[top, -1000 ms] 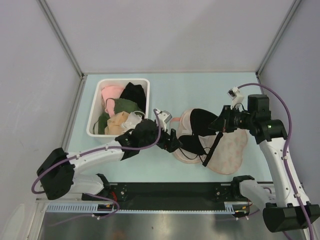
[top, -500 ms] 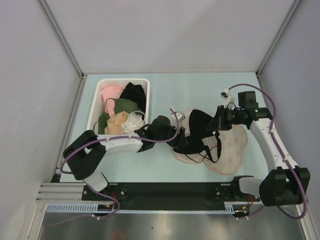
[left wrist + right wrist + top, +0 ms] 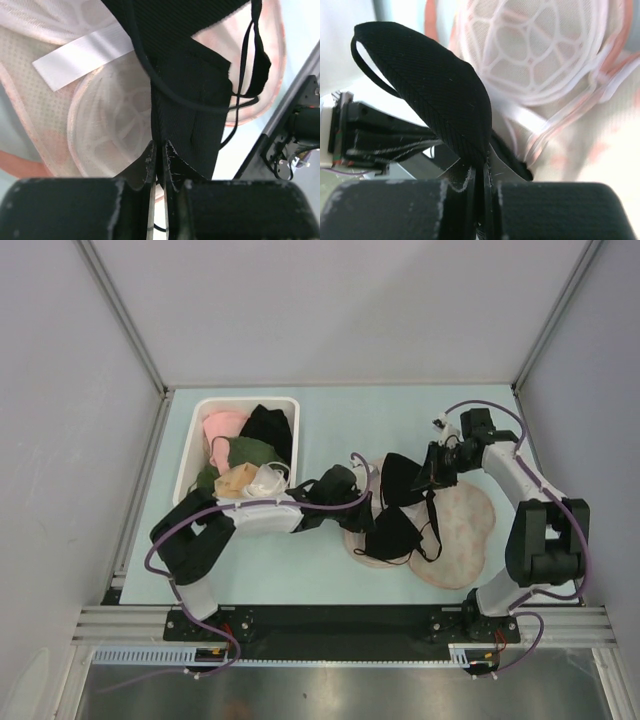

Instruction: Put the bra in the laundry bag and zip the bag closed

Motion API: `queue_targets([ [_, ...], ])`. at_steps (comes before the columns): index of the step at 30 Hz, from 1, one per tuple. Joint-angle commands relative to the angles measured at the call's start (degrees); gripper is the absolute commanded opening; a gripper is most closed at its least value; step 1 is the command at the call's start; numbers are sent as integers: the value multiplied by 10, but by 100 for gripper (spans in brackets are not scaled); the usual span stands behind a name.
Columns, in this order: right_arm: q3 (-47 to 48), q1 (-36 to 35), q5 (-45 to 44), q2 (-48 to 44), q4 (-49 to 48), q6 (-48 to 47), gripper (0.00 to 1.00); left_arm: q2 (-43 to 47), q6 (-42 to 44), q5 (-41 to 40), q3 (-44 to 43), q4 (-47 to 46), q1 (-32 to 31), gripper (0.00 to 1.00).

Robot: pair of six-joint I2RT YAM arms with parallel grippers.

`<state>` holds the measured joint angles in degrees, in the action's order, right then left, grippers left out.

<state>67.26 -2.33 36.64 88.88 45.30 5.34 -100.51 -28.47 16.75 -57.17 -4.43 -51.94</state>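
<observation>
The black bra [image 3: 398, 530] is draped over the open laundry bag [image 3: 462, 530], a printed beige-pink clamshell lying right of centre. My left gripper [image 3: 373, 512] reaches in from the left and is shut on the bra's black fabric [image 3: 195, 90]; its jaws [image 3: 160, 150] meet on the cloth above the bag's pale round cup [image 3: 112, 120]. My right gripper [image 3: 424, 476] is shut on the bra's other cup [image 3: 435, 80], pinching its edge [image 3: 483, 170] and holding it up over the bag's mesh cup [image 3: 540, 45]. Thin straps hang loose [image 3: 432, 525].
A white rectangular bin [image 3: 187, 472] at the left holds pink, green, beige and black garments. A white label [image 3: 80, 55] is sewn inside the bag. The black rail of the arm bases [image 3: 330, 625] runs along the near edge. Grey walls close in both sides.
My left gripper has reached right and closed on the bra. The right arm has come down toward the bag, carrying its end of the bra with it.
</observation>
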Motion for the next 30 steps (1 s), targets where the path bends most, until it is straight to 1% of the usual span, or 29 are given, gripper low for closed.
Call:
queue_targets([
  [1, 44, -5, -10, 53, -33, -7, 6, -11, -4, -30, -38, 58, 3, 10],
  [5, 71, -12, -25, 115, -35, -12, 9, -18, 18, -78, -56, 94, 6, 11],
  [9, 88, -12, -19, 148, -47, -10, 14, -26, 26, -79, -58, 99, 17, 14],
  [10, 91, -13, -19, 154, -48, -9, 16, -28, 27, -78, -59, 99, 19, 16],
  [12, 100, -13, -20, 171, -50, -9, 25, -31, 32, -73, -63, 99, 22, 18],
  [13, 103, -12, -24, 175, -50, -9, 33, -35, 32, -72, -65, 96, 22, 21],
  [14, 110, -13, -31, 183, -50, -7, 50, -36, 32, -70, -66, 98, 22, 23],
  [15, 114, -13, -64, 186, -45, 1, 58, -35, 31, -64, -67, 97, 22, 24],
  [16, 115, -14, -87, 183, -43, 8, 66, -34, 30, -61, -68, 94, 22, 28],
  [17, 114, -15, -117, 176, -43, 18, 81, -27, 27, -60, -68, 93, 22, 31],
  [18, 108, -16, -186, 168, -45, 46, 85, -22, 27, -59, -66, 93, 22, 35],
  [19, 102, -15, -213, 139, -46, 55, 88, -16, 27, -61, -65, 93, 22, 44],
  [21, 82, -10, -263, 106, -43, 77, 97, 6, 31, -66, -59, 94, 22, 54],
  [22, 74, -8, -282, 73, -42, 105, 100, 16, 31, -75, -57, 100, 22, 61],
  [25, 43, -5, -343, 8, -22, 132, 100, 55, 32, -94, -47, 111, 22, 70],
  [26, 33, -6, -395, -5, -9, 142, 100, 74, 32, -101, -45, 115, 23, 73],
  [27, 26, -6, -410, -17, 0, 152, 100, 82, 32, -105, -42, 127, 24, 76],
  [28, 10, -13, -418, -43, 6, 157, 100, 90, 32, -113, -41, 133, 26, 78],
  [30, -15, -30, -413, -76, -4, 158, 100, 120, 25, -118, -31, 149, 30, 77],
])
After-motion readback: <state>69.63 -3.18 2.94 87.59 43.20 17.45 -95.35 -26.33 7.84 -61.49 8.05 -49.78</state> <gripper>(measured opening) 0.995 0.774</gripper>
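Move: Each hand still pinches the bra. The middle of the laundry bag's left half, where the bra is being laid, is about 6 cm ahead, 4 cm right and 4 cm below the left hand. From the right hand that spot is some 10 cm left, 2 cm back and 9 cm down. The near cup lies about 6 cm right of the left hand, level with it. The far cup is roughly 5 cm ahead and 6 cm left of the right hand, the bag's right half 8 cm back and 7 cm right. Down and forward, the right hand brings the far cup's strap side some 9 cm to the bag, opens wide to let go, then swings right and rises about 6 cm, fingers turning steeper. The left hand draws the near cup's edge about 4 cm left, forward and down, opens to release it and lifts. ##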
